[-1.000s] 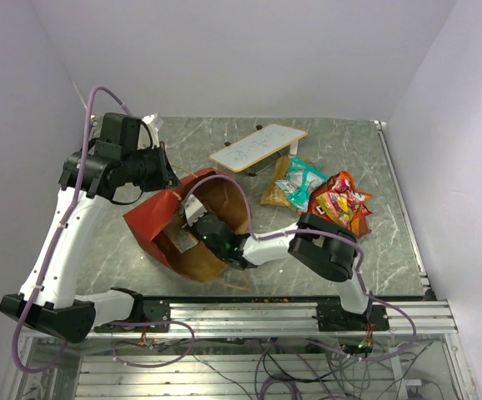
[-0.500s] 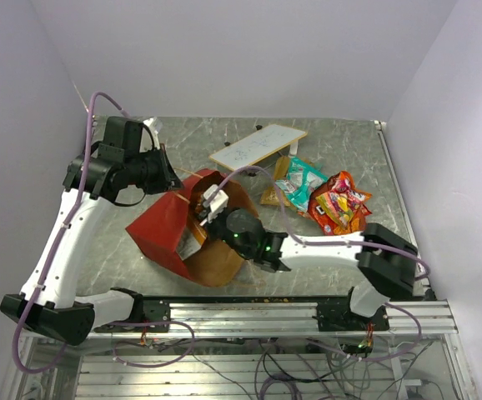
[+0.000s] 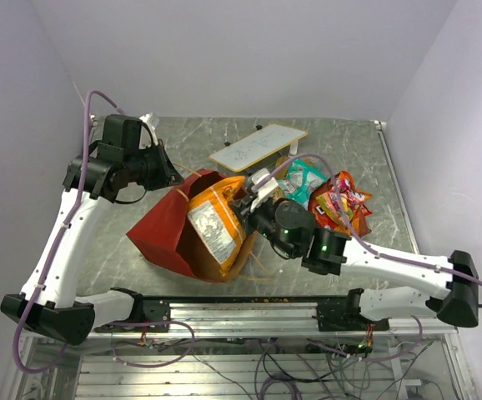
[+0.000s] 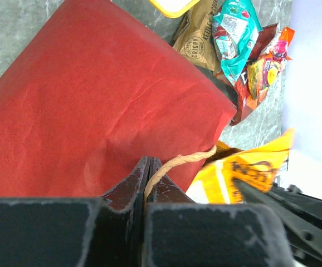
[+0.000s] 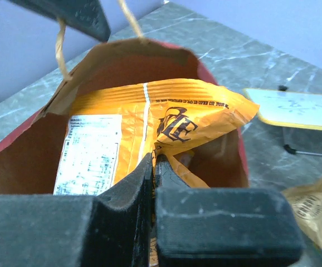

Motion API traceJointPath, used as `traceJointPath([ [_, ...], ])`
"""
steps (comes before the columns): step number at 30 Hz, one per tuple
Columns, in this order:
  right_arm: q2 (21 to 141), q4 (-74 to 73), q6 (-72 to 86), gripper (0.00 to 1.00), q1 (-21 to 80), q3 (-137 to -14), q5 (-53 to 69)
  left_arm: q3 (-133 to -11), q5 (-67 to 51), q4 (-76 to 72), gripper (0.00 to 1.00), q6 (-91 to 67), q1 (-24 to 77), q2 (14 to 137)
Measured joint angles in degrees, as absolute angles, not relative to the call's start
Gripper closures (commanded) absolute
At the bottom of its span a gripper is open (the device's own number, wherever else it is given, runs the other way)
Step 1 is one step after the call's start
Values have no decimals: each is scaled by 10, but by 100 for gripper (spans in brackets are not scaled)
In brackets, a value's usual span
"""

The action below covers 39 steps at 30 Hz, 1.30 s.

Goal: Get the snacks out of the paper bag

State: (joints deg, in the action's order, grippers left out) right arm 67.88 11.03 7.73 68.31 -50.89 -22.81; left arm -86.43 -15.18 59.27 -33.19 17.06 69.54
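The red paper bag (image 3: pixel 159 227) lies on its side, mouth toward the right. My left gripper (image 3: pixel 174 177) is shut on its string handle (image 4: pixel 179 162) and holds the rim up; the bag's red side fills the left wrist view (image 4: pixel 94 100). My right gripper (image 3: pixel 243 204) is shut on an edge of an orange-yellow chip bag (image 3: pixel 214 221), which sits half out of the bag's mouth. In the right wrist view the fingers (image 5: pixel 154 161) pinch the packet's fold (image 5: pixel 150 122) in front of the brown inside (image 5: pixel 16 167). Other snacks (image 3: pixel 341 204) lie in a pile at the right.
A flat white tan-edged board (image 3: pixel 258 147) stands on small legs behind the bag. A teal pack (image 3: pixel 301 179) and a gold-brown pack (image 3: pixel 276 193) lie beside the red and orange packets. The metal rail (image 3: pixel 266 312) runs along the near edge.
My right arm has drawn back out of the bag toward the right, pulling the orange-yellow chip bag up into the mouth. The left gripper has kept its hold on the handle.
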Motion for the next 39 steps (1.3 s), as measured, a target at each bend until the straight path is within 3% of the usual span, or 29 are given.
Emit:
traceJointPath([
  [6,627,19,51,100,683,-586,-300,-864,-146,584,93,-335,170,696],
  [14,567,5,-44,100,683,-692,-417,-862,-146,568,93,-337,169,711],
  [20,566,105,-243,100,666,-667,-560,-862,-146,567,93,-339,169,726],
  [23,578,116,-296,100,596,-644,-587,-862,-146,567,93,-338,168,726],
  [31,617,-3,-179,100,369,-645,-529,-862,-146,568,93,-336,165,729],
  [39,682,-111,10,100,322,-649,-456,-862,-146,568,93,-333,162,732],
])
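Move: The right hand already grips the orange packet, still partly in the paper bag. The snack pile, where the packet is taken, lies about 31 cm to its right, 18 cm ahead and 23 cm lower. The teal packet is 22 cm right and 24 cm ahead, the whiteboard 6 cm left and 36 cm ahead, the bag's middle 17 cm left and 4 cm ahead. From the left hand the pile is some 51 cm right and 13 cm ahead, 25 cm below. Rightward in one fast arc, the right hand carries the pinched orange packet away from the bag, first climbing about 18 cm, then swinging forward and sinking most of that height again towards the snack pile, while the wrist turns clockwise nearly 60 degrees to point forward. The left fingers keep their hold on the bag's rim by the handle, easing about 2 cm forward. ##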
